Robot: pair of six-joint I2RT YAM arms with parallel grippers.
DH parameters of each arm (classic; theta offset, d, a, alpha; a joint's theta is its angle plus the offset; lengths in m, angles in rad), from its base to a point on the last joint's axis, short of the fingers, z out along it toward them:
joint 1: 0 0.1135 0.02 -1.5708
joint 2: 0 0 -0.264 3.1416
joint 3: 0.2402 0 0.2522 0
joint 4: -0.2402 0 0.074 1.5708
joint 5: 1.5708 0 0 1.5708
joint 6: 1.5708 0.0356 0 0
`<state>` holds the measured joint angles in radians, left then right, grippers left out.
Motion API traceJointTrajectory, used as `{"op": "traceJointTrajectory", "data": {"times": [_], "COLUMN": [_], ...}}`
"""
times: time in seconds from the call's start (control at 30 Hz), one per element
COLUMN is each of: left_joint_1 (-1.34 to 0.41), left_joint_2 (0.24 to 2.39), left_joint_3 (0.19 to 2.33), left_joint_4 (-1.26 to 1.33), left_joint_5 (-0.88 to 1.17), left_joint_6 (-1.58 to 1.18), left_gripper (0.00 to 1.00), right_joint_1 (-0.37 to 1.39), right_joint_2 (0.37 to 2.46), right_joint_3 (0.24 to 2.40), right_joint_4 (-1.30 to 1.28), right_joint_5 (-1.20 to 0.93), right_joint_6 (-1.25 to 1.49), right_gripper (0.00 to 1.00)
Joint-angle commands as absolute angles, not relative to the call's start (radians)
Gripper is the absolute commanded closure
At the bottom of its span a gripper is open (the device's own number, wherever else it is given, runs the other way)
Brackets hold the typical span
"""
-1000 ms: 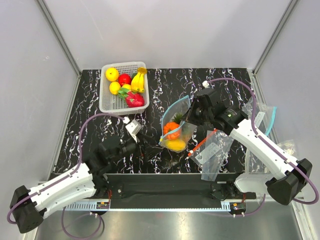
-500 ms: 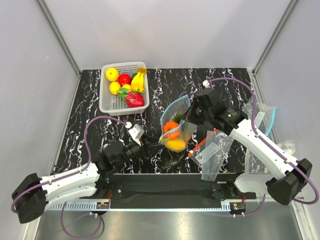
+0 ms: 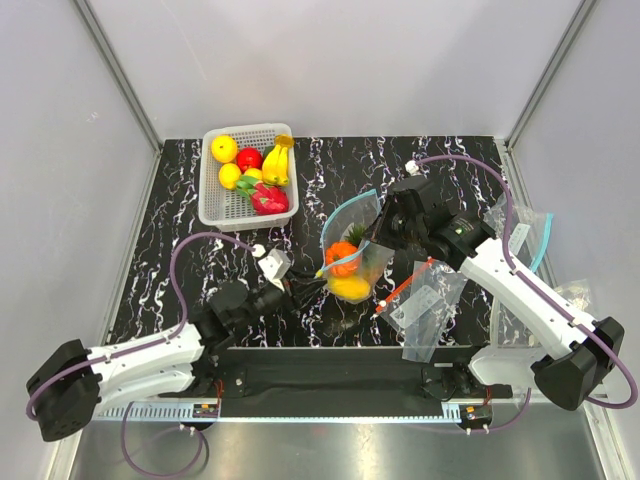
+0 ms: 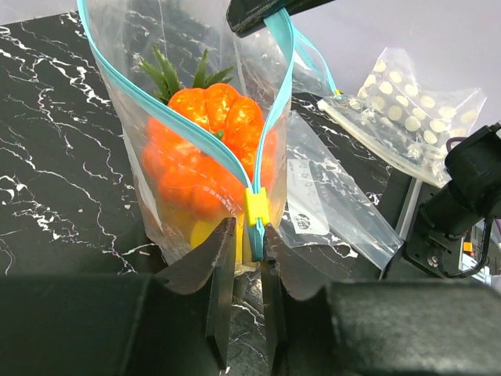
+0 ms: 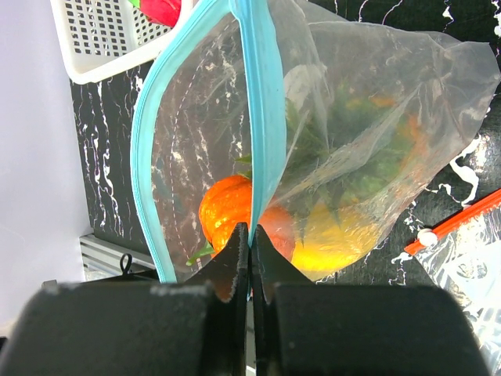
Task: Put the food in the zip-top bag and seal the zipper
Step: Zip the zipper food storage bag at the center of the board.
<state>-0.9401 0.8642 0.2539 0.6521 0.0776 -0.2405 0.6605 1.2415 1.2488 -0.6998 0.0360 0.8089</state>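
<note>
The zip-top bag point(image 3: 352, 252) stands upright mid-table with its mouth gaping. Inside show the food: an orange fruit point(image 4: 215, 113), a pineapple's green crown point(image 4: 168, 74) and a yellow fruit point(image 5: 344, 243). The teal zipper point(image 4: 196, 133) runs down both lips to a yellow slider point(image 4: 256, 207) at the near end. My left gripper point(image 4: 246, 231) has its jaws drawn in on either side of that slider and its teal tab. At the far end of the mouth, my right gripper point(image 5: 250, 229) is shut on the teal strip and holds it up.
A white basket point(image 3: 215, 205) of other toy fruits stands at the back left. A flat clear bag with a red-orange strip point(image 3: 425, 300) lies just right of the bag. More clear bags point(image 3: 520, 225) are piled at the table's right edge.
My left arm has reached right to the bag's near end, and its jaws have narrowed from wide open onto the slider. The right arm and the bag have stayed put.
</note>
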Motion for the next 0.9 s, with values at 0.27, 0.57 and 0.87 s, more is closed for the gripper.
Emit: {"op": "traceJointTrajectory", "data": {"times": [0.27, 0.57, 0.87], "left_joint_1": [-0.945, -0.864, -0.680], "left_joint_2": [0.879, 0.818, 0.795], "left_joint_3": [0.291, 0.330, 0.345], "left_joint_4": [0.719, 0.655, 0.597], "left_joint_5": [0.058, 0.083, 0.307], "left_joint_6": [-0.210, -0.199, -0.160], "left_gripper": [1.00, 1.00, 1.00], "right_joint_1": [0.667, 0.667, 0.667], "right_joint_2": [1.216, 1.198, 1.146], "right_joint_3": [1.261, 1.233, 1.269], "right_joint_4": [-0.663, -0.669, -0.729], "right_joint_5": [0.052, 0.049, 0.115], "right_joint_6": [0.804, 0.760, 0.484], "right_gripper": [1.00, 0.90, 0.43]}}
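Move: The bag's yellow-tabbed zipper end is right at the left hand's nearly shut fingertips, about 1 cm ahead, 1 cm to the right and 1 cm higher. From that hand the pumpkin in the bag is roughly 4 cm ahead, 5 cm right and 3 cm below; the yellow fruit is some 2 cm back, 5 cm right, 6 cm below. From the right hand, already pinching the rim, the zipper end lies about 6 cm back, 9 cm left and 5 cm below. The zipper end just below the yellow tab gets pinched as the left fingers close the rest of the way; that hand then draws it about 5 cm forward and to the left, rising a little, towards the fruit basket. Once the pull is under way the right hand opens to about half and lets go of the rim, staying nearly in place and tilting some 10 degrees. ##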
